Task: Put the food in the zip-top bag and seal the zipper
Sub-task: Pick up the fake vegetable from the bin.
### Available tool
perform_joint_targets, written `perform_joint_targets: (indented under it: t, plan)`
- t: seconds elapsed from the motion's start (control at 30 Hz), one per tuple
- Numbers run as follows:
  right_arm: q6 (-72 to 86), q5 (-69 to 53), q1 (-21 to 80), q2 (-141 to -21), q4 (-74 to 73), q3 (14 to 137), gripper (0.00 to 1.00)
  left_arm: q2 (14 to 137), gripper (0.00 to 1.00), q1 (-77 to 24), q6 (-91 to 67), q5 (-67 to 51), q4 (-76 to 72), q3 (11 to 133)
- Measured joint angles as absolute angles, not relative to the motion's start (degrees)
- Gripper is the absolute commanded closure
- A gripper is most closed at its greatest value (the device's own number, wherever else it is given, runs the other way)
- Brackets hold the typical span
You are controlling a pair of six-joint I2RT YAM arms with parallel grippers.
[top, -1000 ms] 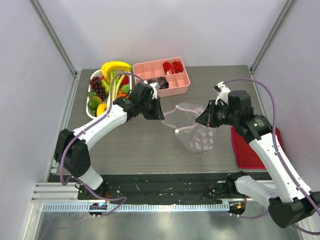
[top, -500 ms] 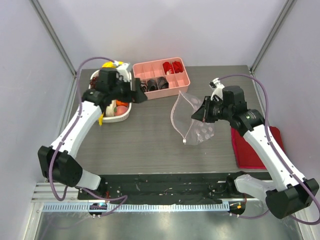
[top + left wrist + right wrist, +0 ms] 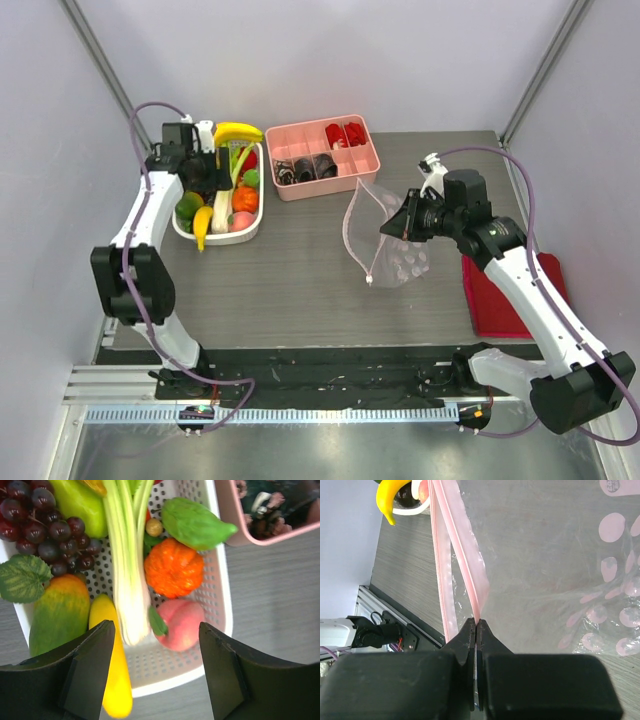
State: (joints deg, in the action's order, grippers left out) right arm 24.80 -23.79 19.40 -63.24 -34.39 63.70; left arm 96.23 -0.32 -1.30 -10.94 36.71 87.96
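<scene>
The toy food lies in a white basket at the back left. The left wrist view shows the leek, purple grapes, an orange fruit, a green fruit and a peach. My left gripper hangs open and empty over the basket. My right gripper is shut on one lip of the clear zip-top bag and holds its mouth up and open. The pink zipper strip runs from the jaws.
A pink compartment tray with dark and red pieces stands behind the bag. A red tray lies at the right edge. A banana rests at the basket's back; a yellow piece overhangs its near rim.
My left arm has swung from the table's middle to the back left, over the basket. My right gripper lifted the bag's lip upright, then barely moved.
</scene>
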Motion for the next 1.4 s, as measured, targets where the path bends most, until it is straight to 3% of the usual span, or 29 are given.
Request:
perform_joint_targets:
  t: [0.37,0.7,1.03,1.23,1.4]
  plan:
    - [25.39,-23.88,19.40,-63.33,-34.26,63.70,0.99,114.43,0.34,-0.32,-2.81,-5.89,32.69,97.69]
    - [25.45,-24.14,19.40,-63.37,-34.26,63.68,0.99,120.57,0.36,-0.32,-2.63,-3.16,30.98,99.31]
    - [25.45,-24.18,19.40,-63.40,-34.26,63.61,0.99,122.69,0.76,-0.25,-2.35,-3.97,32.84,101.23]
    - [25.45,-24.29,19.40,-63.40,-34.24,63.61,0.99,122.69,0.87,-0.25,-2.17,-4.27,36.80,103.77]
    - [25.63,-24.51,19.40,-63.40,-34.22,63.61,0.99,122.61,0.90,-0.25,-1.87,-4.32,39.51,105.58]
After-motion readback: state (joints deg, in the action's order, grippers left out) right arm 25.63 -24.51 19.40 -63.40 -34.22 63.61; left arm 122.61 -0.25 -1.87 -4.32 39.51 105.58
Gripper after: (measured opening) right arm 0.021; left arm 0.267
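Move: In the white bin, the celery's middle lies about 8 cm ahead of the left hand, 2 cm to its left and 13 cm below. Roughly as deep down, the orange pumpkin is some 5 cm ahead and 3 cm right, the grapes 12 cm ahead and 9 cm left, and the peach about level with the hand and 2 cm right. From the right hand the celery lies some 24 cm ahead, 40 cm left and 18 cm below. Diving into the bin, the open left hand goes about 12 cm down and 8 cm forward, drifting slightly left and tipping some 10 degrees further down. Its fingers close across the celery, pinching it just above the white base between grapes and pumpkin, then rise between 1 and 2 cm. The right hand stays put, still pinching the bag's rim. ##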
